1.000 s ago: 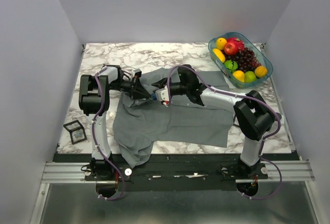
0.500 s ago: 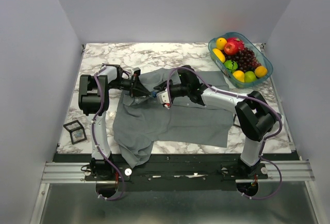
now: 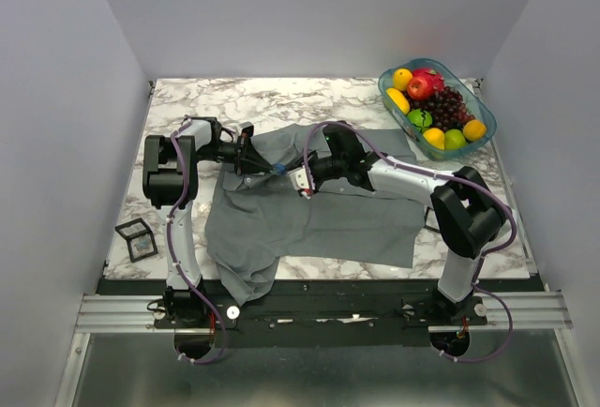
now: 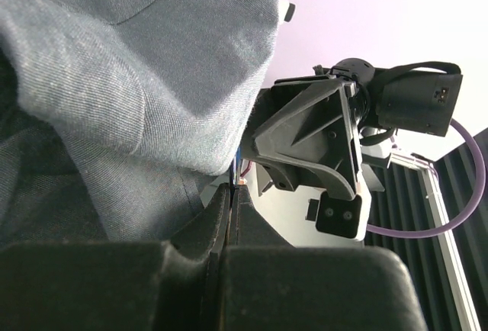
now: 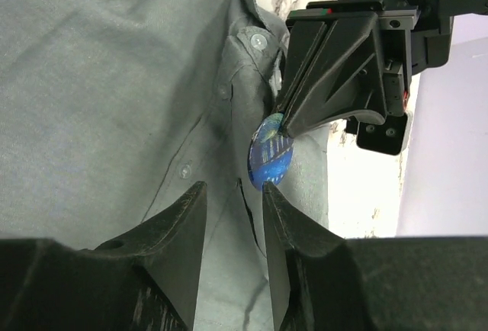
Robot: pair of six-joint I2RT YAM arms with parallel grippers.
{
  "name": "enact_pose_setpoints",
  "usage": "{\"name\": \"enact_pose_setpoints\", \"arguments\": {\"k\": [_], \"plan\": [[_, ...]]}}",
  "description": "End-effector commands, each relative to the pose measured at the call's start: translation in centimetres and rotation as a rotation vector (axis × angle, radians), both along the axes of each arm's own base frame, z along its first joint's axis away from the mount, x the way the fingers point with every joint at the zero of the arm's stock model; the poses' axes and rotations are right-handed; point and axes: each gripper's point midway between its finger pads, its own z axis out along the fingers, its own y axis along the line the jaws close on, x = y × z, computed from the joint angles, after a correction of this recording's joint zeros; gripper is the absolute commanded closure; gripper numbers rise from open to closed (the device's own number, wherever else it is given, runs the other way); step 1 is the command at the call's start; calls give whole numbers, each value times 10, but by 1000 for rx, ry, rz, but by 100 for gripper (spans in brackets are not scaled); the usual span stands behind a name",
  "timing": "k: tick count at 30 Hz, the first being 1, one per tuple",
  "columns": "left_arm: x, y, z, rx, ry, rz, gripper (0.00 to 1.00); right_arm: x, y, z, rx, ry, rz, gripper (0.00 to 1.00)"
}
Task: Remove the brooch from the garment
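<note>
The grey shirt (image 3: 319, 215) lies spread on the marble table. The blue round brooch (image 5: 271, 155) sits by the button placket near the collar, and it also shows in the top view (image 3: 278, 170). My left gripper (image 3: 265, 167) is shut, and its tips pinch the brooch's upper edge (image 5: 283, 126). In the left wrist view its fingers (image 4: 231, 194) are closed together with a thin blue sliver at the tip, under a raised fold of shirt (image 4: 152, 79). My right gripper (image 5: 234, 192) is open and empty. It lies low over the shirt just short of the brooch, and one fingertip (image 5: 267, 191) almost touches it.
A clear basket of fruit (image 3: 480, 107) stands at the back right corner. A black wire-frame cube (image 3: 137, 238) sits by the left front edge. Pale shirt buttons (image 5: 258, 40) line the placket. The shirt's sleeve hangs over the near table edge (image 3: 248, 285).
My left gripper has barely moved, and the blue brooch still shows between the two grippers. My right gripper has eased slightly to the right.
</note>
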Motion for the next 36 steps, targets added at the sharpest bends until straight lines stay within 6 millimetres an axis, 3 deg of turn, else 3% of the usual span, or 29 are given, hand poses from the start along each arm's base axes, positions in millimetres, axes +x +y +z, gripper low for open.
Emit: {"name": "enact_pose_setpoints", "arguments": {"k": [1,6,14,23,27,29,30,33,36], "plan": [[5,1,40,-195,22,45,100,5,7,5,47,26,-22,57],[3,1,39,-196,54,44,100,20,15,16,109,-5,-68,58],[1,0,37,-196,108,43,100,4,15,4,74,10,22,57],[-5,1,34,-196,188,45,100,10,24,-1,90,26,-6,57],[-7,1,33,-195,205,45,100,14,27,-1,99,29,-24,62],[-6,1,32,-194,217,44,92,19,28,2,113,34,-54,67],[-6,1,32,-192,222,45,66,21,28,3,118,38,-64,74],[-6,2,32,-193,240,43,40,28,31,8,137,53,-100,83],[-8,3,31,-192,254,45,31,34,35,18,175,118,-153,93]]}}
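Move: The blue brooch is already pinched by one edge in the left fingertips; its middle lies about 2 cm to the right of the left hand, level with it. From the right hand's half-open fingers it sits some 2 cm ahead, 3 cm to the left and about level. The garment spreads beneath: its middle is roughly 10 cm right, 4 cm back and 9 cm below the left hand, and about 5 cm right, 3 cm back and 9 cm below the right. The brooch, still held in the left fingers, is rolled some 10–15 degrees, forward side down, as that hand eases about 1 cm back and down. The right hand works forward and left, about 2 cm each way, rising briefly, dipping, then lifting again, and closes on the brooch's free part. The left fingers then open about two-thirds and let go. ##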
